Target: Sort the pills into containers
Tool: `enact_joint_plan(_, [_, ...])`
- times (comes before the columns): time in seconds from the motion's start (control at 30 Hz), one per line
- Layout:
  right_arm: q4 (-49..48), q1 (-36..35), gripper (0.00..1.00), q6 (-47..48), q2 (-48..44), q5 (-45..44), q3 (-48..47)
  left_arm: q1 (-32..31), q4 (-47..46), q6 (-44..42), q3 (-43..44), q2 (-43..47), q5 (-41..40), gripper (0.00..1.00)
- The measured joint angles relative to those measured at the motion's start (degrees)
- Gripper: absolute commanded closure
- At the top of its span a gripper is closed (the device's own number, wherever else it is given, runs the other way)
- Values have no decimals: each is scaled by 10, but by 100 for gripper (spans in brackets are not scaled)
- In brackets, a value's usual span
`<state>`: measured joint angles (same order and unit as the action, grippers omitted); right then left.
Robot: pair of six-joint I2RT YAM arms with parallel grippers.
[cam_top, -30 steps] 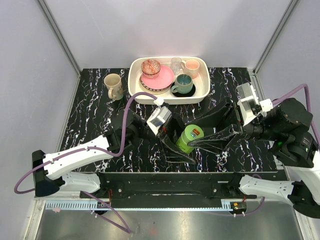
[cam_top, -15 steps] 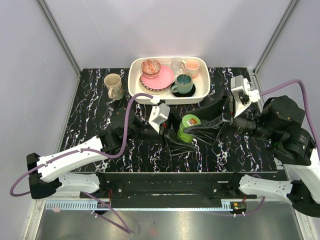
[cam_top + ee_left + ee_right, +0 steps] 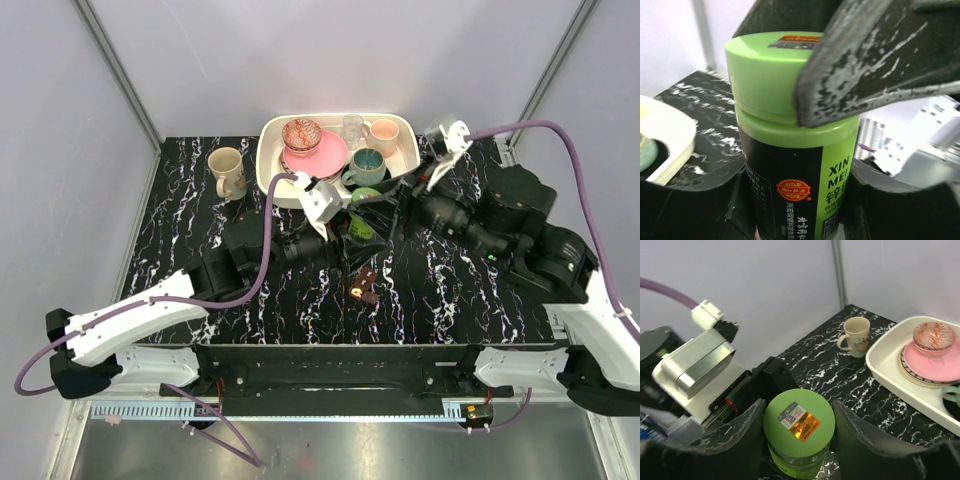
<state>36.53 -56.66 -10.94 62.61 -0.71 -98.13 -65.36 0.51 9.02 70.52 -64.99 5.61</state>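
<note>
A green-capped bottle (image 3: pixel 360 226) with a black and green label hangs between both arms, just in front of the tray. My left gripper (image 3: pixel 797 200) is shut on its body (image 3: pixel 790 165), one finger on each side of the label. My right gripper (image 3: pixel 799 435) is shut on the green cap (image 3: pixel 799 422) from the side; one of its fingers (image 3: pixel 875 65) crosses the cap in the left wrist view. A small dark-brown oblong case (image 3: pixel 362 285), the containers, lies on the marble table below the bottle, apart from both grippers. No pills show.
A white tray (image 3: pixel 266 170) of bowls, plates and cups stands at the back centre, close behind the bottle. A beige mug (image 3: pixel 227 172) stands to its left. Grey walls close in the table on three sides.
Both arms have carried the bottle from the front centre toward the tray at the back. The dark-brown case now shows on the table where the grippers were.
</note>
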Motion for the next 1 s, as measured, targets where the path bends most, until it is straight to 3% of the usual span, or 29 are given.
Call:
enact_joint_plan(0.1, [7, 0, 100, -18, 33, -52, -23, 0, 6, -6, 2, -4, -80, 100])
enact_joint_plan(0.17, [18, 0, 79, -31, 55, -91, -45, 0, 5, -9, 4, -12, -132, 100])
enact_joint_plan(0.2, [24, 0, 64, -38, 66, -107, -55, 0, 6, -11, 6, -16, -152, 100])
enact_joint_plan(0.23, [29, 0, 43, -43, 76, -121, -64, 0, 6, -13, 8, -20, -171, 100])
enact_joint_plan(0.37, [52, 0, 17, -51, 95, -150, -85, 0, 1, -20, 15, -32, -208, 100])
enact_joint_plan(0.47, [54, 2, 9, -46, 82, -146, -74, 0, -12, -20, 18, -29, -210, 100])
enact_joint_plan(0.77, [-8, 1, 5, 10, -60, -54, 40, -2, -53, 25, -2, 7, -180, 100])
enact_joint_plan(1.0, [-46, 0, 6, 56, -116, 44, 63, -2, -78, 38, -20, 34, -38, 100])
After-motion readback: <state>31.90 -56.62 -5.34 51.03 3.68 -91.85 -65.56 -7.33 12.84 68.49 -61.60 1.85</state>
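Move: The green pill bottle is already gripped by both hands, high over the table: its middle sits about 3 cm above the left hand point, at the lower body, and about 4 cm below the right one, at the cap. From the left hand, the brown container lies some 9 cm ahead, 2 cm right and 41 cm below. The white tub is roughly 54 cm ahead and 4 cm left, nearly 40 cm lower. Carry the bottle forward between both grippers for about 5 cm, the left turning counter-clockwise some 20 degrees, the right clockwise. Then open the right fingers to let go of the cap and draw that hand back about 9 cm, rightward and up, clear of the bottle. Keep the left grip closed on the body while bringing it back and up, undoing its turn. ##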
